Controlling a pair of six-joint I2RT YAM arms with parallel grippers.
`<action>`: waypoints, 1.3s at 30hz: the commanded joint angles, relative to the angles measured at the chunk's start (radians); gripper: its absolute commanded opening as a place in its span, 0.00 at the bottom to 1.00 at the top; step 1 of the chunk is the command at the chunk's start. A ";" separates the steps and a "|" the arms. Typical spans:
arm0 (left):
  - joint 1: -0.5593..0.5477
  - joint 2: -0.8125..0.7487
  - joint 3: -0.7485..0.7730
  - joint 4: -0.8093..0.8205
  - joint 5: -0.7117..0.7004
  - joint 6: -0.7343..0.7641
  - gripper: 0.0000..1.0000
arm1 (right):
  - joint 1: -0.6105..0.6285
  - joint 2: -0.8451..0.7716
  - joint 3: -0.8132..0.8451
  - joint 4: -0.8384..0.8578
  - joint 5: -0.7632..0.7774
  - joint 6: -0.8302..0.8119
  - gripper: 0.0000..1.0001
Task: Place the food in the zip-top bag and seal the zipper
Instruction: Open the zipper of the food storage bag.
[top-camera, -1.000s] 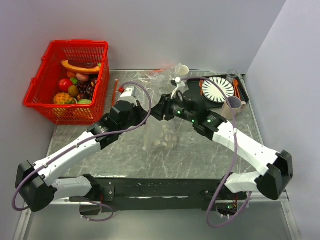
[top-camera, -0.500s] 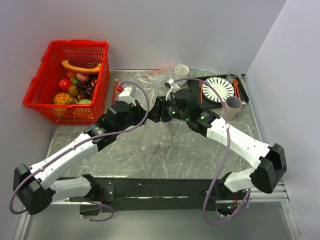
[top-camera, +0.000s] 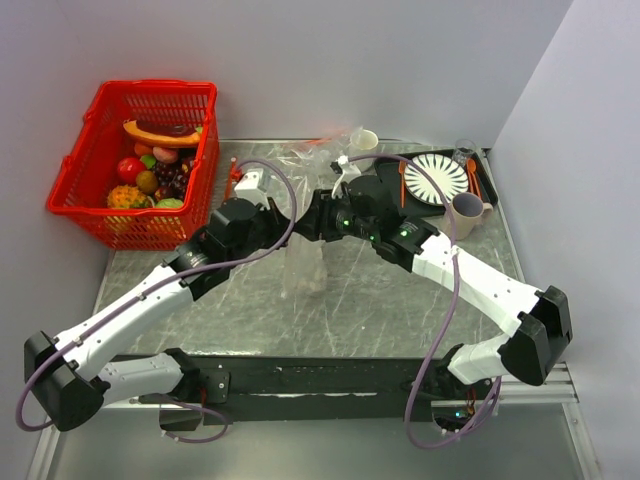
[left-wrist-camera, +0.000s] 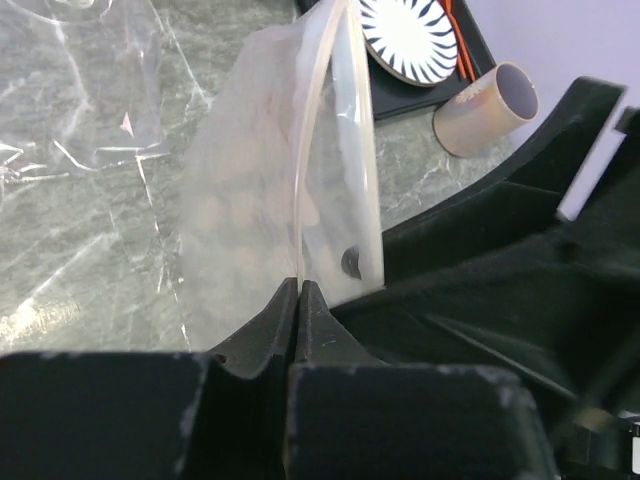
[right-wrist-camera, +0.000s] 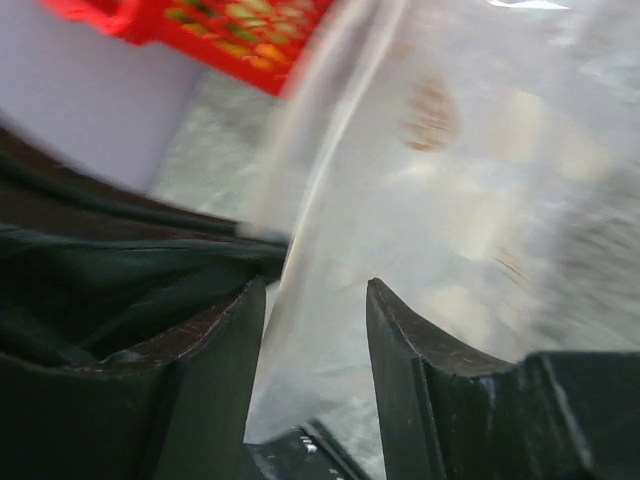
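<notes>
The zip-top bag (top-camera: 304, 265) hangs upright between my two grippers over the middle of the table. My left gripper (left-wrist-camera: 298, 285) is shut on the bag's top edge, where the zipper (left-wrist-camera: 330, 130) runs away from the jaws as a pale strip. My right gripper (right-wrist-camera: 315, 286) stands open, its jaws apart on either side of the bag (right-wrist-camera: 450, 170) edge without pinching it. In the top view the left gripper (top-camera: 282, 214) and the right gripper (top-camera: 312, 218) nearly meet at the bag's mouth. The bag is empty, its printed pattern showing as pale blurred spots, plus a brownish patch (right-wrist-camera: 430, 115).
A red basket (top-camera: 70, 190) with toy foods stands at the back left. A second crinkled clear bag (top-camera: 315, 152) lies behind the grippers. At the back right a black tray (top-camera: 395, 205) carries a striped plate (top-camera: 440, 178), with a beige cup (top-camera: 465, 212) beside it.
My right gripper has turned and sunk slightly, and the left gripper has risen slightly. The bag between them has drawn in narrower.
</notes>
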 joint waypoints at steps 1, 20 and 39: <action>-0.007 -0.043 0.096 0.010 -0.046 0.047 0.01 | 0.005 0.003 0.068 -0.135 0.162 -0.045 0.51; -0.007 0.040 0.185 -0.105 -0.196 0.103 0.01 | 0.002 0.032 0.157 -0.320 0.441 -0.128 0.04; 0.036 0.343 0.021 0.124 -0.003 -0.023 0.01 | -0.023 0.141 0.377 -0.630 0.844 -0.234 0.00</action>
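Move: The zip-top bag hangs from the left fingers, already pinching its rim. Its other zipper rim is about 2 cm to the left hand's right and 1 cm back, and some 1 cm ahead and 1 cm left of the right hand, whose open fingers are at it. From the right hand the white mug stands about 30 cm ahead and 14 right, the plate 26 ahead and 33 right, the grey mug 15 ahead and 38 right, all some 20–25 cm lower. The right fingers, open at the bag's free rim, ease about 5 cm right and slightly down, shut on the rim, then carry it on right to some 16 cm in all, forward 7 cm, finally rising, the wrist swinging clockwise nearly 40 degrees. The left hand keeps its pinch, lifts 5 cm, then sinks to about 8 cm below its start, edging forward. ##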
